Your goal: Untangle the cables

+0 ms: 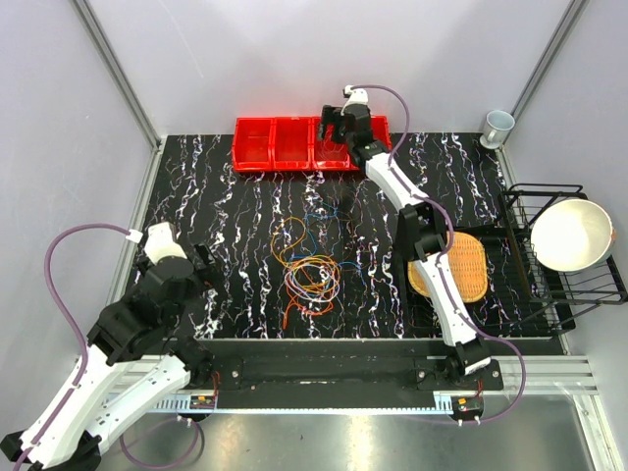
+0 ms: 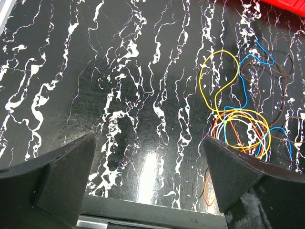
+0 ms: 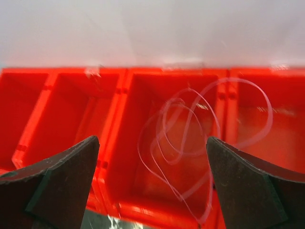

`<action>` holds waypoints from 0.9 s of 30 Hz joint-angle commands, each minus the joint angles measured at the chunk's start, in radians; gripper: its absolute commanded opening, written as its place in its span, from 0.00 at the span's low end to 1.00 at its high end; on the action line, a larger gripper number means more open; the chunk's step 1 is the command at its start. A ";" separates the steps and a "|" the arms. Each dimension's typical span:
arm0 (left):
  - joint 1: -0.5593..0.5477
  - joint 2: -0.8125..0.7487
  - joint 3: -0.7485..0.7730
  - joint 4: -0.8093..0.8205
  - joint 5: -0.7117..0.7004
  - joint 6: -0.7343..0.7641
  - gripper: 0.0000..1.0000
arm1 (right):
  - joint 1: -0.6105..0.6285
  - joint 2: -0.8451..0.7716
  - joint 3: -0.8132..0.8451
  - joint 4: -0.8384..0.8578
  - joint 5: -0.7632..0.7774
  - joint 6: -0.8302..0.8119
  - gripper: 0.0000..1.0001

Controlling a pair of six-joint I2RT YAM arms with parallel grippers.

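The cables (image 1: 309, 270) lie in a loose tangle of orange, yellow, blue, purple and dark loops mid-table. The left wrist view shows them (image 2: 238, 124) to the right, partly hidden by my right finger (image 2: 248, 181). My left gripper (image 1: 196, 270) (image 2: 150, 167) hovers open over bare table left of the tangle, holding nothing. My right gripper (image 1: 334, 128) (image 3: 152, 162) is open above the red bins (image 1: 294, 145) (image 3: 62, 109) at the back. Below it a pale, blurred cable (image 3: 162, 176) loops across two compartments, free of the fingers.
A woven tray (image 1: 461, 267) lies on the right under the right arm. Beside it, at the table's right edge, is a black wire rack (image 1: 549, 294) holding a white bowl (image 1: 572, 234). A mug (image 1: 497, 126) stands in the back right corner.
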 commanded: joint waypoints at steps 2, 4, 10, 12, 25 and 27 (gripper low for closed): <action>0.004 -0.017 -0.005 0.038 -0.002 0.004 0.99 | 0.006 -0.252 -0.130 -0.084 0.132 0.010 1.00; 0.004 -0.018 -0.007 0.040 -0.001 0.004 0.99 | 0.006 -0.329 -0.219 -0.092 0.130 0.039 1.00; 0.004 -0.026 -0.008 0.040 -0.002 0.003 0.99 | 0.006 -0.531 -0.418 -0.131 0.136 0.107 1.00; 0.004 -0.026 -0.008 0.040 -0.002 0.001 0.99 | 0.005 -0.588 -0.505 -0.157 0.133 0.128 1.00; 0.004 0.020 -0.033 0.055 -0.111 0.030 0.95 | 0.049 -1.121 -1.076 -0.332 0.129 0.279 1.00; 0.006 0.043 -0.025 0.055 -0.145 0.044 0.96 | 0.054 -1.188 -1.163 -0.375 0.100 0.283 1.00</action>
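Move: The cable tangle lies about 43 cm back from the right hand, roughly 2 cm to its left and some 14 cm below. The pink cable already let go hangs in the red bin's third compartment, practically straight under the hand, about 9 cm down. The wicker basket is some 42 cm back and 28 cm to the right. From the left hand the tangle is about 8 cm ahead, 23 cm right and 21 cm lower. Back towards the tangle and away from the red bin goes the right hand, empty and with its fingers kept wide open, touching nothing by the end. It starts level, then climbs about 10 cm as it speeds up, drawing back some 23 cm and 9 cm to the right in all, while the fingers tip down about 15 degrees and swing slightly clockwise. ##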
